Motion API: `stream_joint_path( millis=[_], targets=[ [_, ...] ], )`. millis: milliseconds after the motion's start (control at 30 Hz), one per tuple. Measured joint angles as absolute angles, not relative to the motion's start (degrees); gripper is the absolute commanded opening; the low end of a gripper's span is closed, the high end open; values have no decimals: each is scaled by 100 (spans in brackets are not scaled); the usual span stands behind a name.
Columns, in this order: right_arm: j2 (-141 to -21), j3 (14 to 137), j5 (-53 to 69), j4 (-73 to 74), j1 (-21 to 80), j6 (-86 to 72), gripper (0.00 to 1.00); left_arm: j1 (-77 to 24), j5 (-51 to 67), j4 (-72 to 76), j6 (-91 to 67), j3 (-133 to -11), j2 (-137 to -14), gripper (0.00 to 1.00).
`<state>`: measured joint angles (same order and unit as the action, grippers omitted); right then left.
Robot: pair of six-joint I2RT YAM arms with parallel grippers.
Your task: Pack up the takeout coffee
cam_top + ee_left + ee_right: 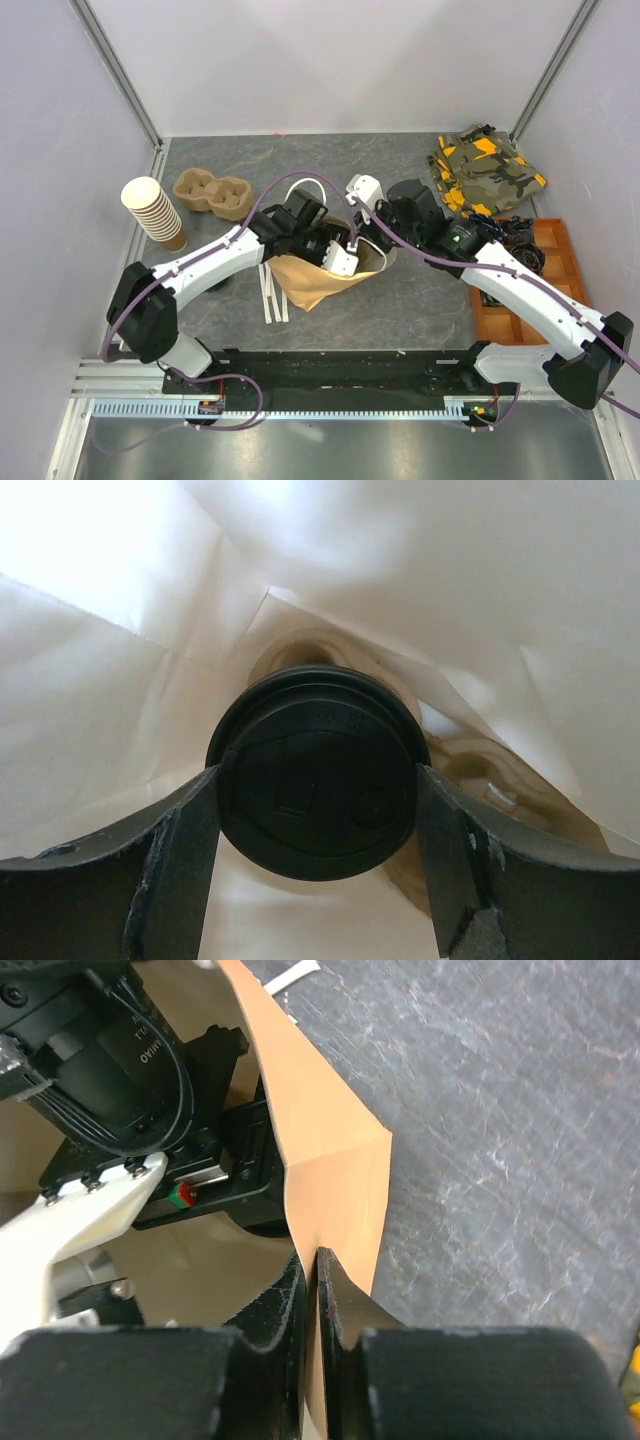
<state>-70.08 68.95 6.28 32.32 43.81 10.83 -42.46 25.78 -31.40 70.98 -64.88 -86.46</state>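
The takeout coffee [318, 780] shows in the left wrist view as a round black lid, deep inside the brown paper bag [310, 282]. My left gripper [318, 776] reaches into the bag's mouth and is shut on the lid, one finger [180, 850] pressed to each side. A moulded pulp shape [480, 770] lies behind and below the cup. My right gripper [316, 1260] pinches the bag's upper edge [330, 1160], with the paper caught in the narrow slit between its jaws. From above, both grippers meet at the bag's mouth [350, 255], and the cup is hidden there.
A tall stack of white cups [155, 212] and a pulp cup carrier [212, 193] stand at the back left. A camouflage cloth [485, 170] lies at the back right, above an orange compartment tray [530, 290]. White strips [272, 298] lie left of the bag.
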Motion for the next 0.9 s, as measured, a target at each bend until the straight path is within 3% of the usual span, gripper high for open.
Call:
stream_joint_path(
  millis=[233,300,600,900],
  targets=[
    [-7122,7076,668,3387,4018,788,27,-4136,2683,-3426,7116,-6901,-9098,22],
    [-7172,7131,668,3439,3935,725,35,-4097,2720,-3500,7122,-6995,-9188,22],
    [-7463,7378,663,3479,3691,628,31,-3920,2963,-3785,7168,-7509,-9657,24],
    [-7564,7448,663,3479,3607,642,34,-3817,3148,-3972,7338,-7787,-9933,29]
  ],
)
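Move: The left hand holds the lidded cup inside the paper bag. The carrier's right pocket, its likely goal, lies roughly 4 cm to its right, level fore and aft and some 9 cm below; the left pocket is about 4 cm back, 3 cm left and just as low. The right hand has the bag rim between its fingertips, with the cup about 5 cm to its left, level fore and aft and some 11 cm below. Left hand eases the cup forward and slightly down; right opens around the bag rim, going 4 cm forward-right. ##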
